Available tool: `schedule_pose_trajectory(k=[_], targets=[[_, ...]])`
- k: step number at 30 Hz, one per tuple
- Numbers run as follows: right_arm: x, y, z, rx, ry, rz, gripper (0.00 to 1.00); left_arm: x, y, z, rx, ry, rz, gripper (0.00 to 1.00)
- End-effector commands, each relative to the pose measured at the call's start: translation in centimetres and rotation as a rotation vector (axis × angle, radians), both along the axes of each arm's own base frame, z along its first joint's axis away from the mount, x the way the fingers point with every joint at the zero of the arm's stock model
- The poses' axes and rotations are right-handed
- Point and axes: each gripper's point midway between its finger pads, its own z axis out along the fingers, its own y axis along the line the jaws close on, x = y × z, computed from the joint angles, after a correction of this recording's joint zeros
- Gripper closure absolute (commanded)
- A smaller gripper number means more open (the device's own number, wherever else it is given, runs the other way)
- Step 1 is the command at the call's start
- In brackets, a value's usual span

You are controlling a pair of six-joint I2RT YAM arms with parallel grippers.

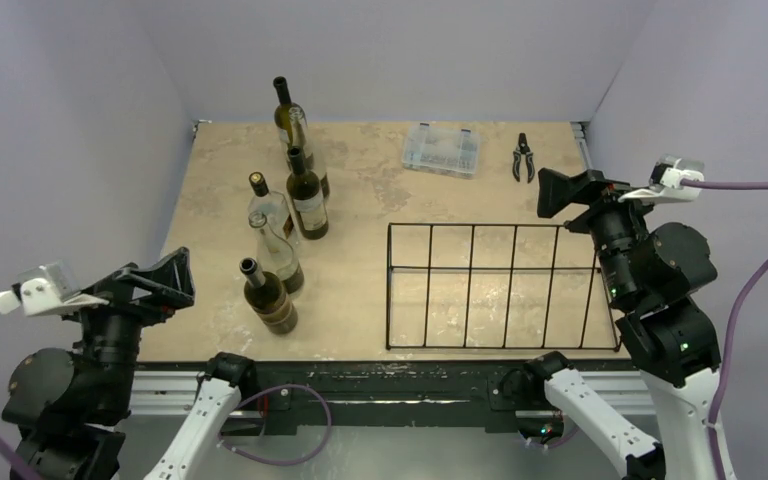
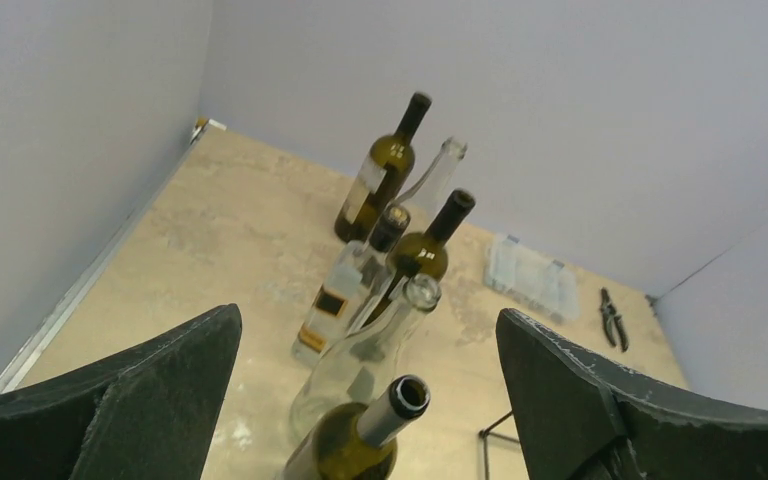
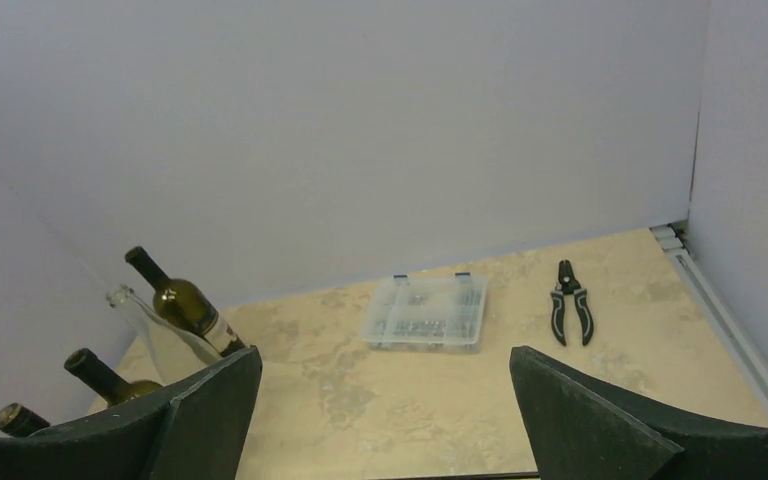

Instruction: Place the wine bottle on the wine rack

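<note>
Several wine bottles stand upright in a cluster on the left half of the table. The nearest is a green one point(image 1: 268, 298), point(image 2: 360, 440), open-topped, with a clear one point(image 1: 278, 255) just behind it. The black wire wine rack point(image 1: 469, 285) lies empty at the right front, and one corner shows in the left wrist view point(image 2: 490, 432). My left gripper point(image 1: 182, 280), point(image 2: 368, 320) is open and empty. It is raised left of the nearest green bottle and points toward it. My right gripper point(image 1: 543, 193), point(image 3: 385, 352) is open and empty above the rack's far right corner.
A clear plastic compartment box point(image 1: 441, 149), point(image 3: 428, 312) and black pliers point(image 1: 524, 157), point(image 3: 570, 315) lie at the back right. Grey walls close the table on the left, back and right. More bottles stand further back, including a dark green one point(image 1: 307, 195) and a tall one point(image 1: 288, 115).
</note>
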Motion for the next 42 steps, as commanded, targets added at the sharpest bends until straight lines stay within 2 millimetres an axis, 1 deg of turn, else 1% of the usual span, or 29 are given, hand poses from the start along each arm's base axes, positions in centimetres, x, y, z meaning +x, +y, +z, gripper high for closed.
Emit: schedule_pose_trajectory(k=[1, 3, 6, 8, 11, 12, 15, 18, 21, 22, 23, 24, 26, 28, 29, 30, 32, 33, 34, 35, 36, 40, 42], targets=[[0.6, 0.6, -0.9, 0.034, 0.014, 0.014, 0.01, 1.5, -0.7, -4.3, 0.073, 0.164, -0.026, 0.00], [1.0, 2.0, -1.1, 0.034, 0.014, 0.082, 0.01, 1.7, -0.9, -5.2, 0.093, 0.179, -0.041, 0.00], [1.6, 4.3, -1.9, 0.071, 0.032, 0.184, 0.01, 2.0, -0.9, -5.8, 0.115, 0.186, -0.043, 0.00], [2.5, 5.6, -3.0, 0.121, 0.081, 0.227, 0.01, 2.2, -1.0, -6.0, 0.133, 0.198, -0.046, 0.00], [3.6, 9.3, -4.6, 0.100, 0.169, 0.393, 0.01, 2.8, -1.1, -6.2, 0.155, 0.222, -0.051, 0.00], [4.0, 10.1, -5.3, 0.096, 0.205, 0.424, 0.01, 3.0, -1.2, -6.3, 0.161, 0.228, -0.055, 0.00], [4.7, 12.2, -6.3, 0.094, 0.243, 0.499, 0.01, 3.9, -1.6, -5.7, 0.177, 0.204, -0.069, 0.00], [4.6, 14.9, -6.5, 0.062, 0.242, 0.562, 0.01, 4.9, -1.9, -4.2, 0.185, 0.159, -0.070, 0.00], [3.9, 18.9, -7.0, 0.029, 0.251, 0.637, 0.01, 5.7, -2.1, -1.7, 0.180, 0.100, -0.070, 0.00], [3.1, 20.9, -7.0, 0.015, 0.251, 0.681, 0.01, 6.0, -2.3, -0.8, 0.178, 0.078, -0.077, 0.00], [3.1, 22.0, -7.0, 0.004, 0.249, 0.689, 0.01, 6.2, -2.5, 0.1, 0.177, 0.056, -0.085, 0.00], [2.3, 23.8, -7.1, -0.012, 0.248, 0.722, 0.01, 6.4, -2.8, 0.9, 0.175, 0.037, -0.094, 0.00], [1.4, 26.7, -7.4, -0.042, 0.250, 0.763, 0.01, 6.8, -3.2, 2.5, 0.174, -0.007, -0.109, 0.00], [0.5, 29.8, -8.2, -0.076, 0.256, 0.800, 0.01, 7.3, -3.2, 3.7, 0.177, -0.049, -0.102, 0.00], [0.1, 31.6, -9.0, -0.097, 0.266, 0.826, 0.01, 7.5, -3.0, 4.1, 0.180, -0.058, -0.088, 0.00], [-0.7, 33.1, -9.5, -0.113, 0.262, 0.858, 0.01, 7.7, -2.7, 4.3, 0.183, -0.066, -0.066, 0.00], [-2.0, 36.0, -10.2, -0.133, 0.240, 0.919, 0.02, 7.8, -1.6, 4.4, 0.183, -0.070, -0.001, 0.00], [-2.6, 37.4, -10.5, -0.140, 0.224, 0.947, 0.02, 8.1, -1.1, 4.0, 0.184, -0.068, 0.027, 0.00], [-3.1, 38.6, -11.0, -0.148, 0.223, 0.967, 0.02, 7.9, -0.6, 4.2, 0.182, -0.084, 0.057, 0.00], [-3.6, 39.8, -11.2, -0.154, 0.213, 0.986, 0.03, 7.8, -0.1, 3.9, 0.185, -0.095, 0.081, 0.00], [-4.0, 40.9, -11.5, -0.159, 0.207, 0.999, 0.03, 8.1, 0.1, 3.2, 0.192, -0.097, 0.101, 0.00], [-5.2, 44.5, -12.3, -0.153, 0.190, 1.050, 0.05, 7.9, 1.3, 1.8, 0.211, -0.134, 0.171, 0.00], [-5.7, 45.9, -12.7, -0.150, 0.184, 1.068, 0.06, 7.8, 1.8, 1.3, 0.220, -0.142, 0.199, 0.00]])
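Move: The front wine bottle, dark and upright, stands about 50 cm to the right hand's left and some 8 cm nearer the base, its middle about 31 cm below. A clear bottle is about 10 cm beyond it, and a second dark bottle 24 cm beyond and 4 cm to its right. The rack lies almost under the right hand, roughly 40 cm down. From the left hand the front bottle is 6 cm ahead, 13 cm right, 30 cm lower. No contact yet: the right hand heads for the front wine bottle, sweeping some 43 cm left and sinking about 18 cm, first edging forward, then drawing back, while turning 60 degrees counter-clockwise and tipping down, fingers open. The left hand, also open, dips 6 cm, advances about 8 cm, rises above its starting height, then sinks back to it. ##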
